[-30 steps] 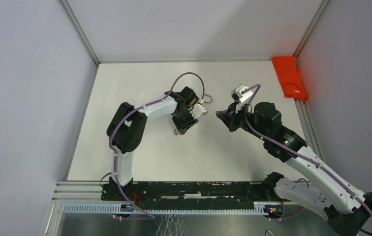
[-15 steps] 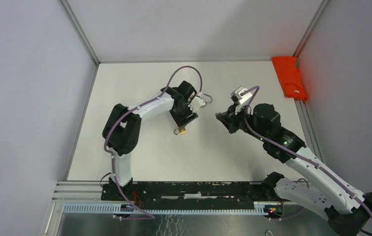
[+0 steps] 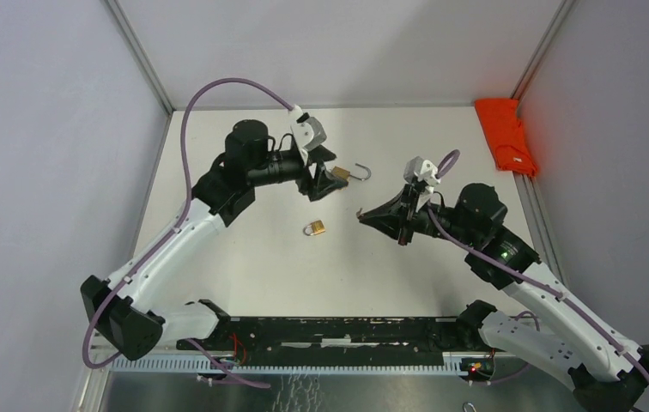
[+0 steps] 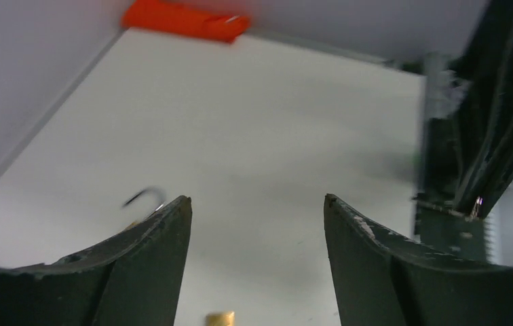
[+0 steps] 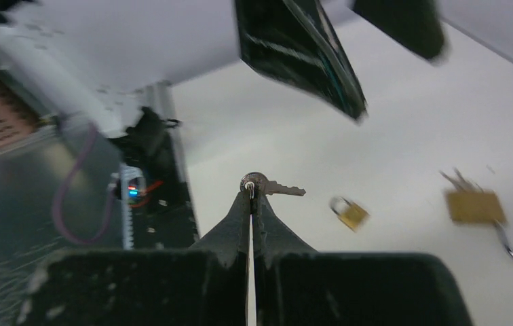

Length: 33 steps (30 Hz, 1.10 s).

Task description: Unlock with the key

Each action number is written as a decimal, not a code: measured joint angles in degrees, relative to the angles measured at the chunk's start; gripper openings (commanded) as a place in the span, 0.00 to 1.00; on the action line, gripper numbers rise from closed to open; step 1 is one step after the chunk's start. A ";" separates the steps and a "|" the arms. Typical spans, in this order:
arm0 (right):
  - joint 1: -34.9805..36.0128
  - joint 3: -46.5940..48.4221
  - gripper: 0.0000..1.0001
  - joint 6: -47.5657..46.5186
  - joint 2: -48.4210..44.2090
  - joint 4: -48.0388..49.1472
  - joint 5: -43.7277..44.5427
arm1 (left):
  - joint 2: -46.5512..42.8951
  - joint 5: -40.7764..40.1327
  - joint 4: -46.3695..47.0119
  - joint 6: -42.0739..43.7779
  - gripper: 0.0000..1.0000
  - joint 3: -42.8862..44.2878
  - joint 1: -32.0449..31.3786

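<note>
My right gripper (image 3: 362,215) (image 5: 251,189) is shut on the round head of a silver key (image 5: 274,187), whose blade points sideways above the table. A small brass padlock (image 3: 316,228) (image 5: 350,212) lies on the white table between the arms. A second, larger brass padlock (image 3: 341,174) (image 5: 474,206) with its shackle swung open lies farther back. My left gripper (image 3: 319,182) (image 4: 257,200) hovers open beside the larger padlock, with nothing between its fingers. In the left wrist view only the open shackle (image 4: 146,197) and a brass corner (image 4: 220,318) show.
An orange cloth (image 3: 507,135) (image 4: 184,19) lies at the back right corner against the wall. Grey walls close the table on three sides. The black base rail (image 3: 338,330) runs along the near edge.
My left gripper has opened wide, leaving the small padlock on the table, and the arm has swung up and back. My right gripper has shifted slightly left, still pinching the key.
</note>
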 measured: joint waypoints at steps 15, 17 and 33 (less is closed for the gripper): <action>0.00 -7.61 0.00 28.26 -0.33 45.81 -30.32 | -2.05 34.25 11.37 -7.58 0.84 -7.54 -0.20; 0.00 -8.22 0.00 32.48 -0.31 52.11 -31.76 | -4.31 36.50 10.56 -7.30 0.97 -7.32 -0.20; 0.00 -7.45 0.00 40.41 -0.48 62.99 -35.47 | -3.58 37.81 13.11 -13.29 1.00 -1.81 -2.95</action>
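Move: The key, pinched in the right fingertips, lies about 11 cm back and 5 cm to the right of the empty left hand, nearly level with it. From the left hand the small padlock is some 31 cm below, 2 cm ahead and 5 cm left; the open large padlock is 18 cm ahead, 2 cm right and equally low. From the right hand the small padlock lies roughly 13 cm ahead, 10 cm left and 31 cm down. Back towards the bases and upward, the right hand draws the key some 14 cm back and 11 cm up, away from the small padlock, swinging counter-clockwise about 40 degrees as its fingers tilt upward, pinch kept. The left hand follows about 14 cm back, rising 6 cm late on, turning clockwise about 40 degrees and spreading its part-open fingers wide, without touching the key. ##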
